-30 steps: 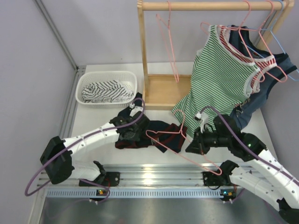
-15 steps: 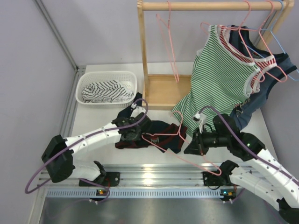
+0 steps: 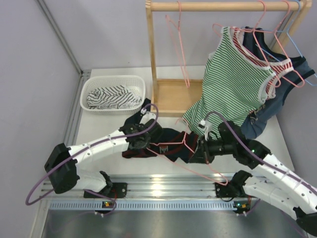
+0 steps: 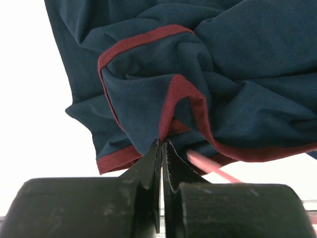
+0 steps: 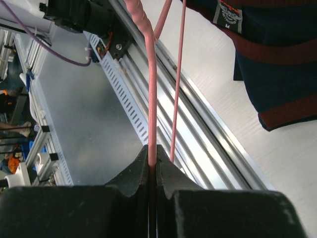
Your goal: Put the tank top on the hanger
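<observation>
The tank top (image 3: pixel 168 139) lies crumpled on the table in front of the wooden rack, dark navy with maroon trim. My left gripper (image 3: pixel 148 143) is at its left side. In the left wrist view this gripper (image 4: pixel 162 144) is shut on a raised fold of the tank top's (image 4: pixel 237 64) maroon-edged hem. My right gripper (image 3: pixel 197 148) is just right of the garment. It (image 5: pixel 152 148) is shut on a wire of the pink hanger (image 5: pixel 151 89). The hanger (image 3: pixel 218 177) slants low across the tank top's near edge, one tip by my left fingers (image 4: pixel 148 163).
A white basket (image 3: pixel 89 87) holding striped cloth stands at the back left. The wooden rack (image 3: pixel 151 59) carries a green-and-white striped top (image 3: pixel 233 84), a plain navy top (image 3: pixel 277 101) and spare hangers (image 3: pixel 181 49). An aluminium rail (image 3: pixel 163 191) runs along the near edge.
My left gripper has closed on the tank top's trimmed edge. My right arm has carried the hanger left, toward the garment.
</observation>
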You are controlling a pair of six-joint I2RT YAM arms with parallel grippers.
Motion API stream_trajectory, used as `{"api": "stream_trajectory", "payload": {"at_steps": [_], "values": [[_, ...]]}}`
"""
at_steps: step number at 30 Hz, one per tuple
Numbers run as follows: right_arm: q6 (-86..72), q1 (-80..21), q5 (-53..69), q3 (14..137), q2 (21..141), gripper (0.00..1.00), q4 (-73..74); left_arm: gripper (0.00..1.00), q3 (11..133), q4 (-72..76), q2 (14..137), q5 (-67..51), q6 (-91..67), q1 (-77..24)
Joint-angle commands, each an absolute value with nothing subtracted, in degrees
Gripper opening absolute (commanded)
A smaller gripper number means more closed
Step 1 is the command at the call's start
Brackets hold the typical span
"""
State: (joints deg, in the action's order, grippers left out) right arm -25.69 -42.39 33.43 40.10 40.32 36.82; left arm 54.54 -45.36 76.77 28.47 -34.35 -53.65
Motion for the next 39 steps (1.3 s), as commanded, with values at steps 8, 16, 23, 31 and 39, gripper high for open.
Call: {"api": "stream_trajectory", "payload": {"at_steps": [8, 16, 23, 31, 39], "values": [[-27.2, -43.9, 30.0, 38.3, 49.5, 0.0, 17.1, 0.0, 59.4, -49.1, 73.2, 29.8, -35.2, -54.1], [-29.4, -44.1, 32.5, 37.3, 56.8, 0.0, 2.5, 0.0, 62.4, -50.8, 72.2, 29.8, -35.7, -54.1], [-30.3, -46.2, 32.5, 35.0, 62.6, 0.0, -9.9, 0.0, 63.9, -51.2, 71.6, 29.7, -37.0, -54.1], [-27.8, -48.9, 28.5, 35.5, 70.0, 0.0, -17.8, 0.0, 63.5, -50.6, 71.2, 28.7, -38.0, -54.1], [-25.6, -50.7, 27.0, 37.6, 76.5, 0.0, -21.0, 0.0, 62.7, -49.2, 70.3, 28.2, -37.6, -54.1]]}}
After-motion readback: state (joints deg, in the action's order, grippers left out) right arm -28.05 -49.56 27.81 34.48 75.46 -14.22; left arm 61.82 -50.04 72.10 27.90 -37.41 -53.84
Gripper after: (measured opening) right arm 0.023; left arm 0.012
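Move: The right hand holds the pink hanger near its neck. The navy tank top's strap, where the left fingers already pinch its burgundy edge, lies about 22 cm to the right hand's left, 11 cm ahead and 9 cm lower; the tank top's body spreads some 13 cm left, 10 cm ahead and 11 cm below. From the left hand, the hanger's free tip is only 3 cm right, 1 cm back and slightly higher, and the white basket about 26 cm ahead and 12 cm left. Keeping its pinch on the burgundy edge, the left hand raises the strap straight up by about 5 cm, drifting slightly right, and so holds the opening up off the cloth below. Meanwhile the right hand, fingers still shut on the hanger, carries it some 11 cm left and 8 cm forward towards the left hand while sinking 6 to 7 cm, the forward part mostly first and the way then mainly left and down, with only a small wrist tilt, feeding the free shoulder tip-first under the lifted strap. ##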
